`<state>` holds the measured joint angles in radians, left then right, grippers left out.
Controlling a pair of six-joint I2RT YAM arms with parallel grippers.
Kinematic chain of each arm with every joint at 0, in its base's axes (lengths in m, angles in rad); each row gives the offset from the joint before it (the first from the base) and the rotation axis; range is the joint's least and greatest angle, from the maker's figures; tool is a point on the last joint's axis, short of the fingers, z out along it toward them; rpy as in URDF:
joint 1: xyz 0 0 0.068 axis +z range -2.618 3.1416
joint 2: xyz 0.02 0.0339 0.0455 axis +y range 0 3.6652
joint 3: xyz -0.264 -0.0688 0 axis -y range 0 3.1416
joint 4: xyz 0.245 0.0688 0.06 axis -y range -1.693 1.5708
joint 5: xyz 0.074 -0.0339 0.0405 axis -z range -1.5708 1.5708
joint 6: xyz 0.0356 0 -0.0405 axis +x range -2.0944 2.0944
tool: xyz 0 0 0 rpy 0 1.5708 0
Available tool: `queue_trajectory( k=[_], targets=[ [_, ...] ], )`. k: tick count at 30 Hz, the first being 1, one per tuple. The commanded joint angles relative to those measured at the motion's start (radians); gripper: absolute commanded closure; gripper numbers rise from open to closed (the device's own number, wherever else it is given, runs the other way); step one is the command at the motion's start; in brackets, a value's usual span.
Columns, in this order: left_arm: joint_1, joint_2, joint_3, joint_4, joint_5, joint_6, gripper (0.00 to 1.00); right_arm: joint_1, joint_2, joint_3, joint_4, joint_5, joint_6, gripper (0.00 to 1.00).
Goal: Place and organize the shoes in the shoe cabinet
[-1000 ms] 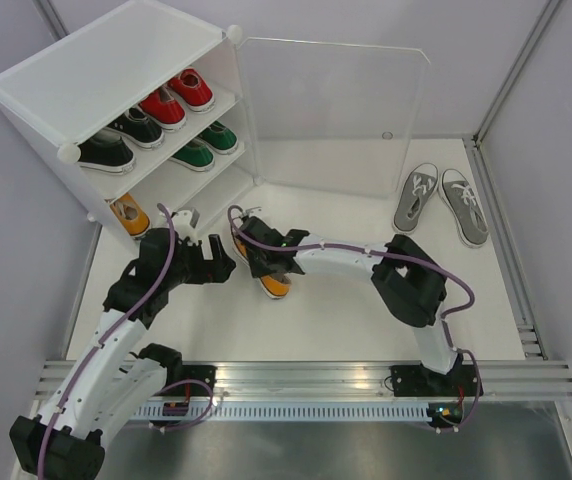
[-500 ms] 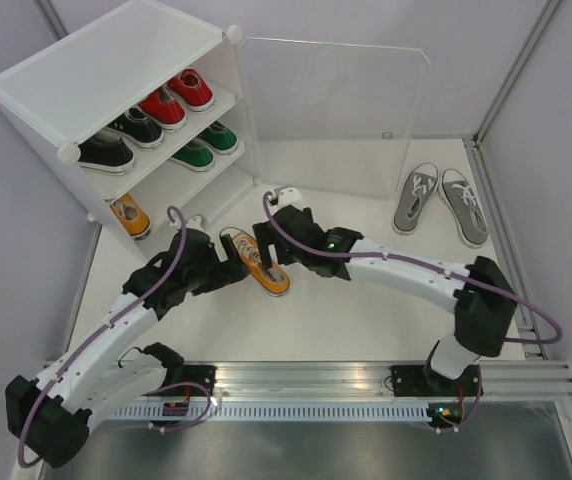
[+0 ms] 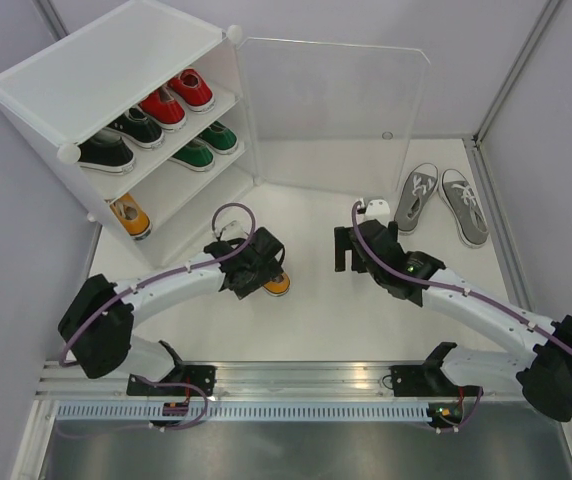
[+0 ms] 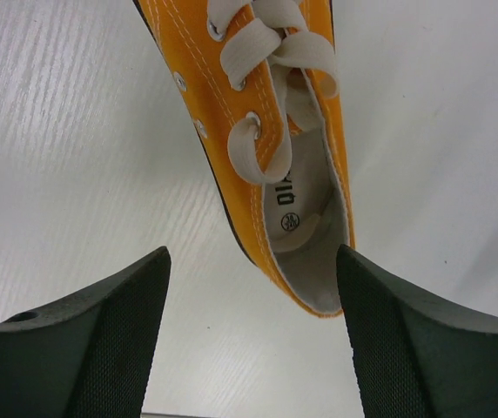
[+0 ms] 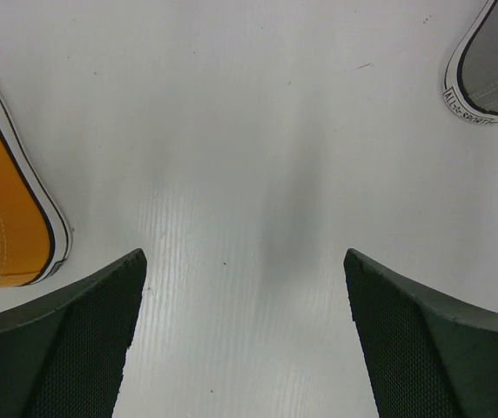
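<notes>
One orange shoe [image 3: 277, 285] lies on the white table; in the left wrist view the same orange shoe [image 4: 266, 131] has its heel between my left fingers [image 4: 101, 340], close to the right one and apart from the left one. My left gripper [image 3: 264, 272] [image 4: 253, 292] stands open over it. My right gripper [image 3: 347, 252] [image 5: 245, 279] is open and empty over bare table, with the orange shoe [image 5: 5, 226] to its left. The shoe cabinet [image 3: 116, 60] holds red, black and green shoes and one orange shoe [image 3: 129, 215]. Two grey shoes [image 3: 438, 200] lie at the right.
The cabinet's clear door [image 3: 336, 115] stands open across the back of the table. A grey shoe's heel [image 5: 493, 70] shows at the top right of the right wrist view. The metal rail [image 3: 306, 380] with both arm bases runs along the near edge.
My right gripper opened, let go of the orange shoe and drew away to the right. My left arm swung right over the shoe, its jaws now around the heel.
</notes>
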<state>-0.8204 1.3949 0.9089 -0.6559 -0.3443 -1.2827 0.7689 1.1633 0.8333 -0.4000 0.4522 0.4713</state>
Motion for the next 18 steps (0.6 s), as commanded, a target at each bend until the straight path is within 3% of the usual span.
queue_trajectory(
  k=[1, 11, 16, 18],
  targets=[
    [-0.01, 0.064, 0.05, -0.017, -0.087, -0.145, 0.21, -0.016, -0.042, -0.031, 0.05, -0.027, -0.017, 0.02],
    [-0.085, 0.22, 0.084, -0.063, -0.044, -0.253, 0.31, -0.025, -0.066, -0.066, 0.072, -0.067, -0.019, 0.02],
    [-0.095, 0.245, 0.061, -0.074, -0.036, -0.31, 0.41, -0.025, -0.068, -0.08, 0.079, -0.09, -0.019, 0.02],
    [-0.094, 0.245, 0.067, -0.077, -0.038, -0.31, 0.51, -0.025, -0.07, -0.085, 0.084, -0.099, -0.017, 0.02]
  ],
)
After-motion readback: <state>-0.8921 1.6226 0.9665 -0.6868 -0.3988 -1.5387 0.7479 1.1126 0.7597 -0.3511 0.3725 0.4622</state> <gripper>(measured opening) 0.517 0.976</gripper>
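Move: The orange shoe I am reaching for stands toe outward beneath my open left hand, its middle about 6 cm ahead, level sideways, and 5 cm below. The other orange shoe, in the cabinet, is some 13 cm ahead and 33 cm left of this hand; the nearer grey shoe is roughly 17 cm ahead and 38 cm right. From my right hand, the shoe I am after lies about 24 cm left, 1 cm ahead and 11 cm down. I sink my left hand about 5 cm onto the heel end of the orange shoe, easing a little to my right and turning some 10 degrees counter-clockwise. On the way I close the fingers to roughly half open, so that one goes down inside the shoe's opening and the other stays outside its left wall. ##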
